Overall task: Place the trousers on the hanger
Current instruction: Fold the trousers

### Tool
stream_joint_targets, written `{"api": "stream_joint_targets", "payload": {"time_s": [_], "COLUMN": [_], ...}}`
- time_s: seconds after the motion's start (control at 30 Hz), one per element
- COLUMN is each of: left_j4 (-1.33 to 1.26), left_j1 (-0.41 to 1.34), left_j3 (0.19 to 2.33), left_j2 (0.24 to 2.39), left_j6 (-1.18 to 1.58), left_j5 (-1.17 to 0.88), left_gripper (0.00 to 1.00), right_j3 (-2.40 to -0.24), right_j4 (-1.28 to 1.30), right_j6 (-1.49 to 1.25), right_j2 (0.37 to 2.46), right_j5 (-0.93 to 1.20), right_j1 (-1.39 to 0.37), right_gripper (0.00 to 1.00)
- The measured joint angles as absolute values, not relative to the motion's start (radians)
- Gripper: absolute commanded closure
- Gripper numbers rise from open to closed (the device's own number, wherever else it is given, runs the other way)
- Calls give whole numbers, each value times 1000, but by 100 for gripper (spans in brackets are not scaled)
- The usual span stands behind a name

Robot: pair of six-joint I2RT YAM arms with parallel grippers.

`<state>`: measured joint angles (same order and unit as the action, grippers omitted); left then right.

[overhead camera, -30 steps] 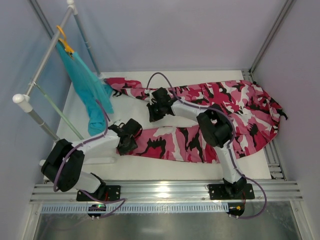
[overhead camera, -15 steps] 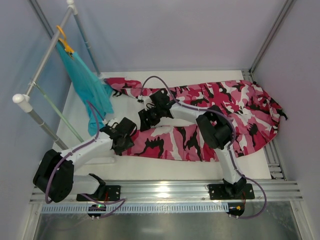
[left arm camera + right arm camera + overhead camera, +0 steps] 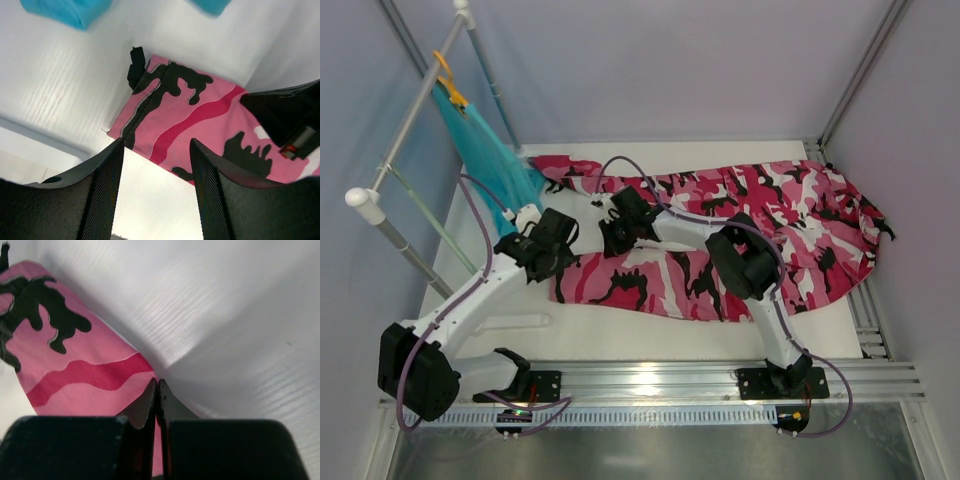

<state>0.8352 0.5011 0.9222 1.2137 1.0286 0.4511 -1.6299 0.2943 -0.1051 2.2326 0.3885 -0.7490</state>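
Observation:
The pink camouflage trousers (image 3: pixel 760 215) lie spread over the white table, legs pointing left. My right gripper (image 3: pixel 616 236) sits at the far edge of the near leg. In the right wrist view it (image 3: pixel 157 382) is shut at the edge of the trousers (image 3: pixel 75 375), with a sliver of pink cloth between the fingers. My left gripper (image 3: pixel 535 252) hovers by the near leg's hem. It (image 3: pixel 156 150) is open with the trousers' edge showing below between the fingertips and bare table nearer. The pale mint hanger (image 3: pixel 432 218) slants under the rack at the left.
A white tube rack (image 3: pixel 415 108) stands at the far left, carrying a teal garment (image 3: pixel 495 165) on an orange hanger (image 3: pixel 450 92). The teal garment (image 3: pixel 70 10) hangs just beyond the left gripper. A metal rail (image 3: pixel 650 382) runs along the near edge, and grey walls enclose the table.
My left arm has come off the near leg and swung left and back, ending at the hem. My right gripper has shifted slightly left and nearer, onto the near leg's edge.

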Motion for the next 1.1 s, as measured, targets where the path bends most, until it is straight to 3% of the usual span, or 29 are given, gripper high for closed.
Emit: {"api": "stream_joint_targets", "payload": {"time_s": [0.2,0.5,0.7,0.77,0.8,0.93,1.1], "left_j4": [850,834,809,790,784,731,639], "left_j1": [472,456,456,456,456,456,471], "left_j3": [1023,982,941,941,942,946,958], "left_j2": [1196,1205,1249,1269,1279,1321,1411], "left_j6": [981,960,961,960,960,960,962], "left_j5": [506,501,464,447,437,380,314], "left_gripper": [43,42,43,43,43,43,43], "right_j3": [-1569,-1326,-1368,-1435,-1467,-1493,-1406], "right_j4": [192,0,5,22,37,56,235], "right_j6": [-297,-423,-455,-478,-491,-551,-697], "right_j2": [2185,2044,2071,2099,2109,2088,1957], "right_j5": [188,-63,-130,-131,-128,-130,-136], "right_j1": [-762,-818,-813,-805,-801,-779,-687], "right_gripper": [96,96,96,79,62,50,49]}}
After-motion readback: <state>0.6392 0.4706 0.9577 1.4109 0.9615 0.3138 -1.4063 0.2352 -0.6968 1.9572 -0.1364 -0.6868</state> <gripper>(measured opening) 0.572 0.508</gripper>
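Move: The near trouser leg's hem lies some 11 cm below the left hand, its middle about 2 cm ahead and 3 cm to the left. Its near corner is about 4 cm back and 3 cm left, and the spot the right fingers pinch is some 9 cm ahead and 11 cm right. Straight ahead of the right hand, about 17 cm out, lies the far leg. The hem's middle is some 7 cm back and 13 cm left of the right hand. The near leg's far edge, already pinched in the right fingers, is drawn forward in two pulls with a little lift, towards the far leg; the fingers then open and let go, and the right hand rises to about 6 cm and swings right, turning clockwise some 50 degrees overall. The left hand, staying half open, rises about 4 cm, then sinks below its starting height and reaches forward and right over the leg's end without closing. ##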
